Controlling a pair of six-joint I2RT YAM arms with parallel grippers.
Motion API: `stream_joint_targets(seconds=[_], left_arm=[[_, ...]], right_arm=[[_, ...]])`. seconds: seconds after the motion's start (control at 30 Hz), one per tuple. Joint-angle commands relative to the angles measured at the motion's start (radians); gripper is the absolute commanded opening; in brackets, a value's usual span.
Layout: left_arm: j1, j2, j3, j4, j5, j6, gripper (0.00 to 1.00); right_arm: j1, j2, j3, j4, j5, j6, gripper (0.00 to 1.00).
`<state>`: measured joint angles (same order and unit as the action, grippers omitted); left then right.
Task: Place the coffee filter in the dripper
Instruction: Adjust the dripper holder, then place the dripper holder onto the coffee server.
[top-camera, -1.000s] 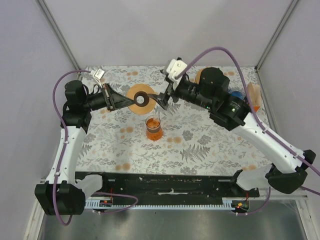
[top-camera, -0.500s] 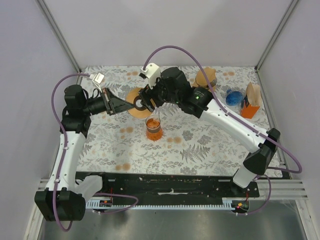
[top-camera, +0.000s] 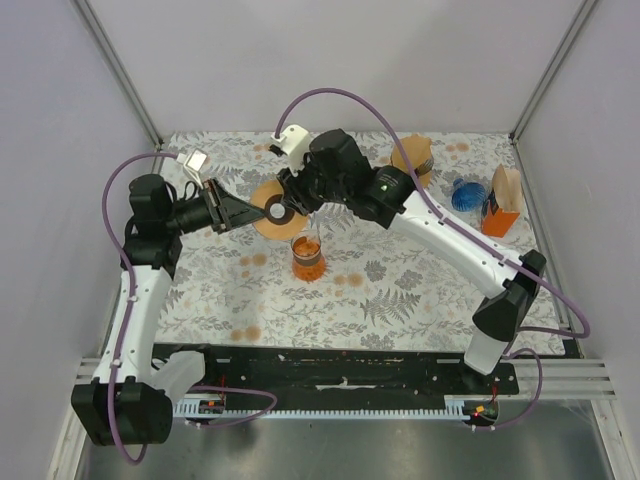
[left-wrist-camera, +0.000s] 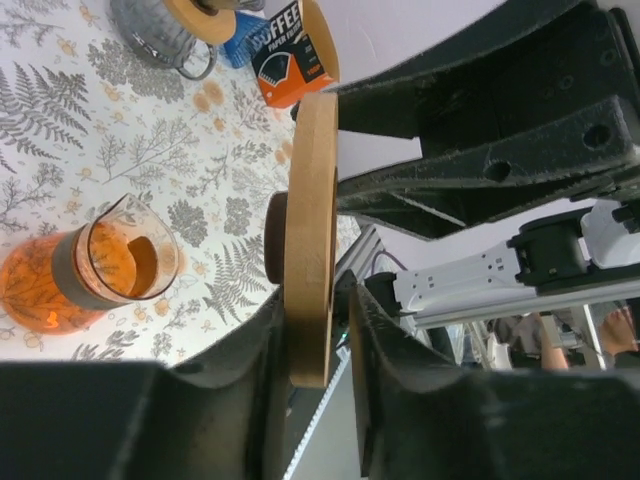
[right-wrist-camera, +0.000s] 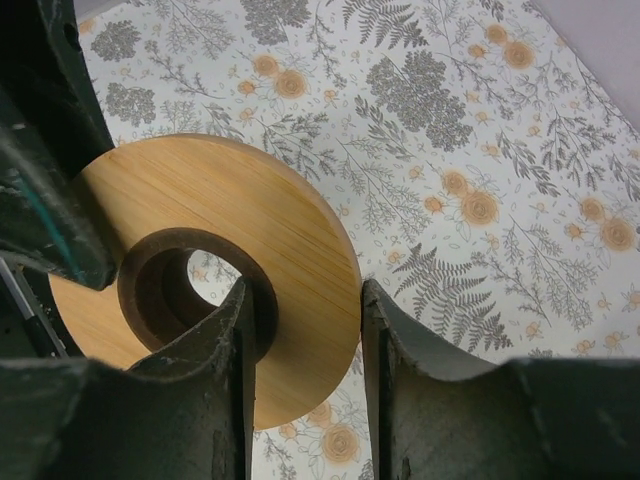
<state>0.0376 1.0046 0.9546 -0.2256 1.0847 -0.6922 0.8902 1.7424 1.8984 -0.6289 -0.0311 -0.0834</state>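
Observation:
A flat wooden ring (top-camera: 268, 228) with a dark collar round its hole hangs above the table, edge-on in the left wrist view (left-wrist-camera: 312, 200). My left gripper (top-camera: 250, 212) (left-wrist-camera: 312, 300) is opening around its rim. My right gripper (top-camera: 283, 208) (right-wrist-camera: 303, 295) straddles the ring's band (right-wrist-camera: 250, 200), one finger in the hole and the other against the outer edge. The coffee filter pack (top-camera: 505, 200) (left-wrist-camera: 295, 50), an orange box, stands at the right. The grey glass dripper (top-camera: 412, 155) (left-wrist-camera: 150, 30) with a wooden collar sits at the back.
A glass carafe (top-camera: 307, 255) (left-wrist-camera: 90, 275) of orange liquid stands just under the ring. A blue object (top-camera: 465, 193) lies beside the filter pack. The floral cloth (top-camera: 400, 290) covers the table, and grey walls close in the sides and back.
The right arm swung left over the ring and its jaws narrowed onto the ring's band. The left gripper began to let go of the ring after shifting it slightly toward the carafe.

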Motion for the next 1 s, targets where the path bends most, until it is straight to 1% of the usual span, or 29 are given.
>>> stream_joint_targets(seconds=[0.0,0.03,0.1,0.13,0.2,0.27,0.3,0.5,0.6,0.73,0.8,0.83,0.97], left_arm=[[-0.001,-0.032,0.019,0.019,-0.02,0.034,0.67],[0.001,-0.026,0.03,-0.015,-0.052,0.066,0.86],[0.008,-0.011,0.074,-0.12,-0.147,0.167,0.88],[0.016,-0.003,0.11,-0.197,-0.225,0.227,0.88],[0.042,0.011,0.156,-0.291,-0.409,0.296,0.89],[0.059,0.014,0.182,-0.328,-0.543,0.333,0.9],[0.061,0.019,0.193,-0.337,-0.561,0.347,0.9],[0.068,0.02,0.173,-0.317,-0.505,0.321,0.91],[0.074,0.014,0.167,-0.32,-0.506,0.321,0.92],[0.077,0.019,0.173,-0.32,-0.496,0.318,0.92],[0.077,0.019,0.177,-0.32,-0.49,0.315,0.93],[0.081,0.017,0.177,-0.32,-0.49,0.315,0.93],[0.081,0.02,0.179,-0.32,-0.488,0.316,0.93]], right_arm=[[-0.031,0.022,0.015,-0.018,0.086,-0.019,0.0],[-0.043,0.022,0.005,-0.032,0.089,-0.029,0.0],[-0.069,0.026,-0.021,-0.066,0.077,-0.038,0.0],[-0.083,0.031,-0.031,-0.078,0.054,-0.038,0.0],[-0.115,0.045,-0.055,-0.1,0.008,-0.038,0.0],[-0.132,0.069,-0.055,-0.124,-0.018,-0.041,0.0],[-0.137,0.089,-0.045,-0.14,-0.035,-0.045,0.0],[-0.142,0.229,0.051,-0.232,-0.162,-0.053,0.0],[-0.14,0.261,0.06,-0.236,-0.173,-0.05,0.0],[-0.142,0.276,0.065,-0.238,-0.162,-0.053,0.0],[-0.14,0.276,0.064,-0.236,-0.171,-0.053,0.04],[-0.14,0.275,0.064,-0.238,-0.185,-0.056,0.05],[-0.14,0.25,0.067,-0.249,-0.224,-0.049,0.02]])
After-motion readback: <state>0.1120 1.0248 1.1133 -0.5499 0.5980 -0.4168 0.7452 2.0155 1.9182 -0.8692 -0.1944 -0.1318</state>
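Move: The wooden dripper holder is pinched by both my hands; its hole lies about 3 cm back and 3 cm left of my right fingers, a couple of cm below. The orange carafe stands about 25 cm below my right hand, roughly 1 cm back and 2 cm to its right. The glass server is some 18 cm ahead of that hand and 25 cm right, 25 cm below. From my left hand the orange carafe is about 5 cm ahead, 8 cm right and 25 cm below. I open my left fingers wide and let go of the holder's left edge, drawing that hand about 8 cm left and 5 cm forward while it swings counter-clockwise. My right hand keeps its pinch and swings the holder a little right and forward, then sinks about 16 cm to the orange carafe's rim, drifting slightly back left as the fingers tip down some 30 degrees. ##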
